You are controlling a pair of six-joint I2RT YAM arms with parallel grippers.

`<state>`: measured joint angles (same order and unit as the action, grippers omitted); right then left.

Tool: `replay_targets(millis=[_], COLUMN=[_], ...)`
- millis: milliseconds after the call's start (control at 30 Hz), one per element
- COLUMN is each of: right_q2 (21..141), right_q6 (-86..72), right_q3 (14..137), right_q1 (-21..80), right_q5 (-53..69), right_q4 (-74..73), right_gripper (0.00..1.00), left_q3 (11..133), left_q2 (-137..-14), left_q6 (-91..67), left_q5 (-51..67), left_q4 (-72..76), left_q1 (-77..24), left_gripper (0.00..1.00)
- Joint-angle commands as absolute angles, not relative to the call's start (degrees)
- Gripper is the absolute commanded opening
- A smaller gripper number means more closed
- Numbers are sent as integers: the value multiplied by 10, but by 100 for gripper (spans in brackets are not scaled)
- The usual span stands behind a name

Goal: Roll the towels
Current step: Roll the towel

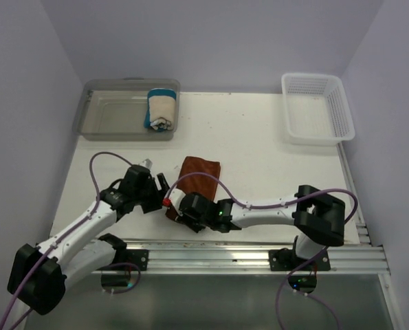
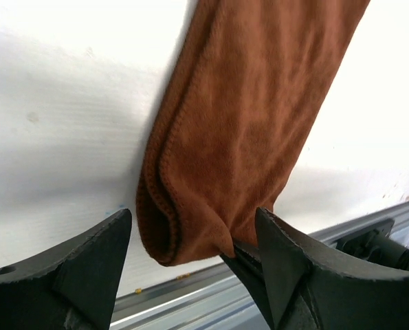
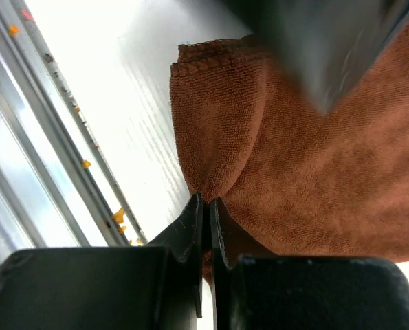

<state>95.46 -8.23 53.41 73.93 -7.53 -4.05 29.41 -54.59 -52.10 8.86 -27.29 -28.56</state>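
The rust-brown towel [image 1: 203,175] lies folded into a long strip on the white table, near the front edge. My right gripper [image 1: 172,204] is shut on the towel's near corner [image 3: 211,185], its jaws pinching a small fold of cloth. My left gripper [image 2: 192,213] is open, its fingers [image 2: 94,254] standing on either side of the towel's folded near end [image 2: 190,206] without touching it. The cream towel with blue edges [image 1: 161,108] sits rolled inside the clear plastic bin at the back left.
The clear plastic bin [image 1: 108,117] stands at the back left and a white mesh basket [image 1: 317,108] at the back right. A metal rail [image 1: 259,251] runs along the table's front edge, close behind both grippers.
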Motion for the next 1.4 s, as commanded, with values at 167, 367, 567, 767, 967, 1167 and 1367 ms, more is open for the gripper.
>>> replay_targets(millis=[167, 367, 567, 767, 967, 1167, 1367], right_q2=[939, 962, 997, 1027, 1049, 1072, 1085], right_q6=[-120, -163, -197, -216, -239, -240, -238], right_q3=[566, 591, 606, 624, 648, 656, 656], right_q1=[679, 625, 578, 551, 531, 518, 514], right_q5=[99, 230, 320, 351, 363, 364, 367], right_q4=[-70, -89, -88, -105, -138, -166, -166], right_gripper=[0, 0, 0, 0, 0, 0, 0], left_q3=[304, 303, 302, 298, 283, 235, 219], left_q2=[-538, -529, -477, -466, -476, -488, -506], left_q6=[-475, -464, -461, -444, -449, -472, -488], left_q5=[120, 126, 126, 136, 175, 263, 280], left_q4=[-294, -306, -308, -316, -293, -214, -164], left_q1=[-224, -224, -225, -225, -232, -233, -234], left_gripper=[75, 70, 65, 59, 45, 39, 39])
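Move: The brown towel's near-left corner is about 3 cm back from the open left gripper, 1 cm to its right and some 4 cm below; the flat body's middle is about 6 cm ahead, 10 cm to the right and 5 cm below. The right gripper already pinches the near end; from it that corner lies about 4 cm left, 2 cm ahead and 2 cm down, and the body's middle 10 cm ahead, 5 cm right and 3 cm down. Keep the right gripper's pinch on the towel's near end and roll the wrist about 45 degrees so the fingertips swing back towards the base, lifting about 2 cm, then easing forward and down over the towel. Hold the left gripper clear, sidestepping left and rising; then bring it back some 3 cm, right and down to the curled corner, narrowing its fingers to about half their gap. ##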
